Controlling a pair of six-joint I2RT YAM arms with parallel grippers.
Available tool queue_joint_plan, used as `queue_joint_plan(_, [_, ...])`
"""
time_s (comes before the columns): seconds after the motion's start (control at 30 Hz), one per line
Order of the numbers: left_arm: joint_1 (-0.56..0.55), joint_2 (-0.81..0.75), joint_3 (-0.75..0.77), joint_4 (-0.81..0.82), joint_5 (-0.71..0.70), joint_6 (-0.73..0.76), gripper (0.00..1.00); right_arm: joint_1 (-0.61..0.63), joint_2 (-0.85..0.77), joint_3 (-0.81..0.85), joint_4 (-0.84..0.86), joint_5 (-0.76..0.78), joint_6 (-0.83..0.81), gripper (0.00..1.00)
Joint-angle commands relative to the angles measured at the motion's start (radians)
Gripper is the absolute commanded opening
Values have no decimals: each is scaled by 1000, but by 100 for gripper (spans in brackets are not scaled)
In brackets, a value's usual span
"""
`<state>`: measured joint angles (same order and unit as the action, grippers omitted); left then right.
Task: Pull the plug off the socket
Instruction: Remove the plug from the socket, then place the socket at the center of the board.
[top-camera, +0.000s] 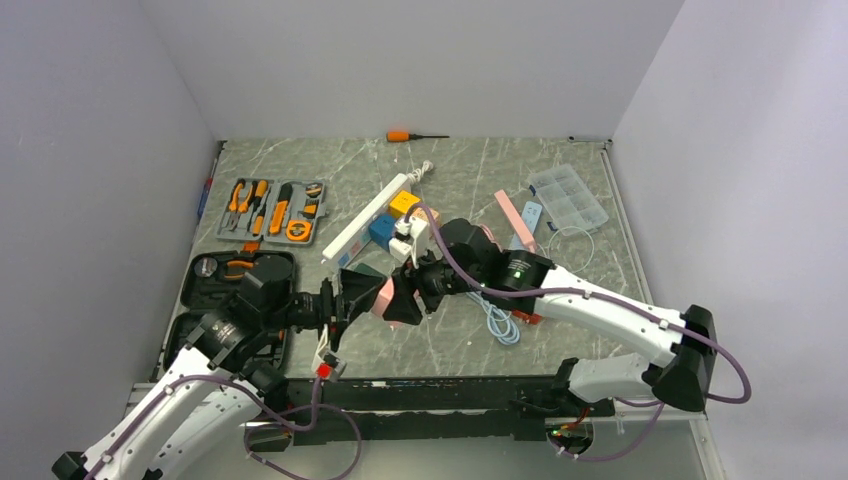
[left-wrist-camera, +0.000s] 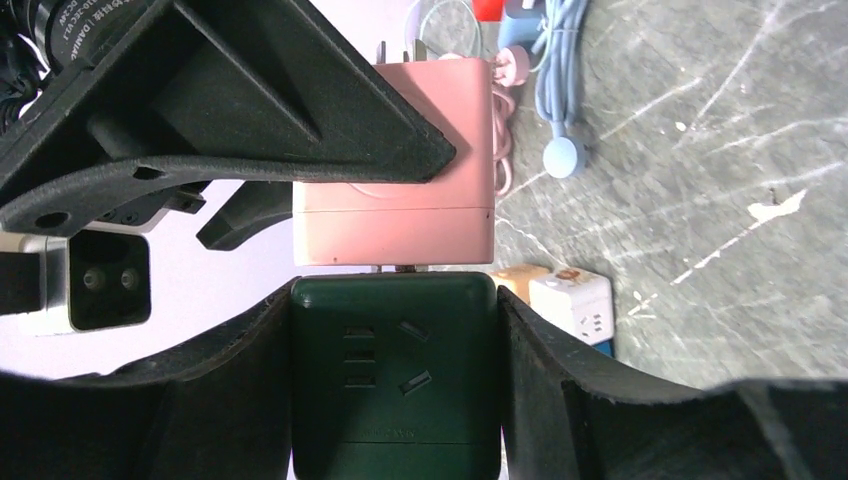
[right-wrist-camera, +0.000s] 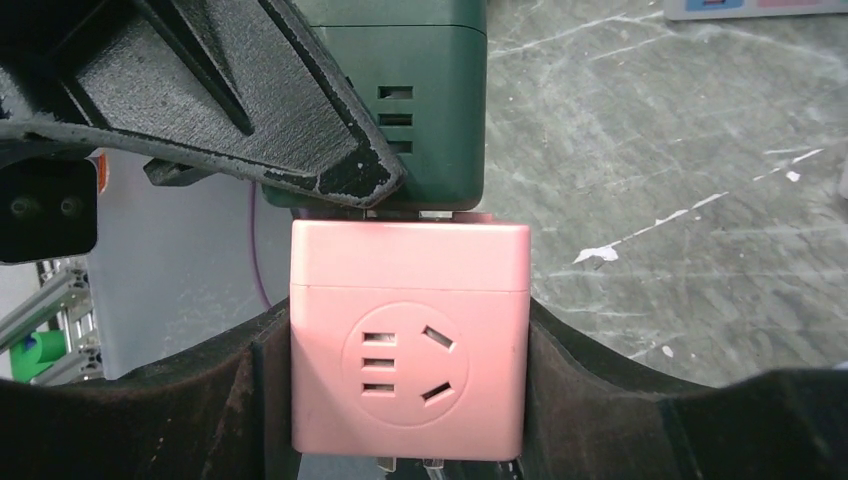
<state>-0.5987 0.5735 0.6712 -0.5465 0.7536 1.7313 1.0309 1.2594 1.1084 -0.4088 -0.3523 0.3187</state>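
A dark green cube plug and a pink cube socket are joined face to face above the table, with short metal prongs showing in the thin gap between them. My left gripper is shut on the green cube's two sides. The pink cube sits between the pads of my right gripper, which is shut on it. Free prongs stick out of the pink cube's far face. In the top view the green cube and pink cube sit between the left gripper and right gripper.
A white power strip lies behind, with yellow and blue cubes beside it. Under the right arm lies a coiled blue cable. A tool tray and a black case are at the left, a clear organiser box at the back right.
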Motion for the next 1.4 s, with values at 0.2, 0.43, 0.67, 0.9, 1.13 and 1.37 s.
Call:
queue_joint_plan(0.2, [45, 34, 11, -68, -301, -42, 0, -6, -233, -85, -389, 19, 49, 0])
queue_joint_plan(0.43, [45, 103, 40, -31, -324, -91, 0, -9, -257, -82, -446, 238, 83, 0])
queue_joint_plan(0.67, [13, 239, 152, -81, -356, -256, 0, -189, -222, -201, -204, 608, 255, 0])
queue_joint_plan(0.9, [-118, 388, 247, -132, -391, -272, 2, -381, -26, -266, 45, 623, 285, 0])
queue_joint_plan(1.13, [-230, 596, 263, -64, -418, -247, 1, -425, 302, -33, 61, 656, 236, 0])
queue_joint_plan(1.37, [-283, 806, 371, -9, -395, -445, 2, -472, 422, -43, 79, 700, 276, 0])
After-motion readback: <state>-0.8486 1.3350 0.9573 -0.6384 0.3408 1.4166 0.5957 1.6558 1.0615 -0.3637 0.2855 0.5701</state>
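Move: In my left hand I already grip the green plug. The pink socket cube, held in my right, lies about 6 cm to its right, 2 cm nearer me and about level. From my right hand the plug is some 6 cm left, 2 cm farther out. Down on the table, 20-odd cm below my right hand, the white block lies about 22 cm ahead, the blue cord's round end 15 cm ahead and 11 right, the pink cord 23 cm ahead and 19 right. I draw my right hand off to the right with the pink cube, about 10 cm at first, freeing it from the green plug's prongs, then swing it forward and down beside the pink cord, turning some 60 degrees clockwise. My left hand goes forward-left, then right and about 13 cm down towards the table, fingers tipping downward. Both grips stay shut. ##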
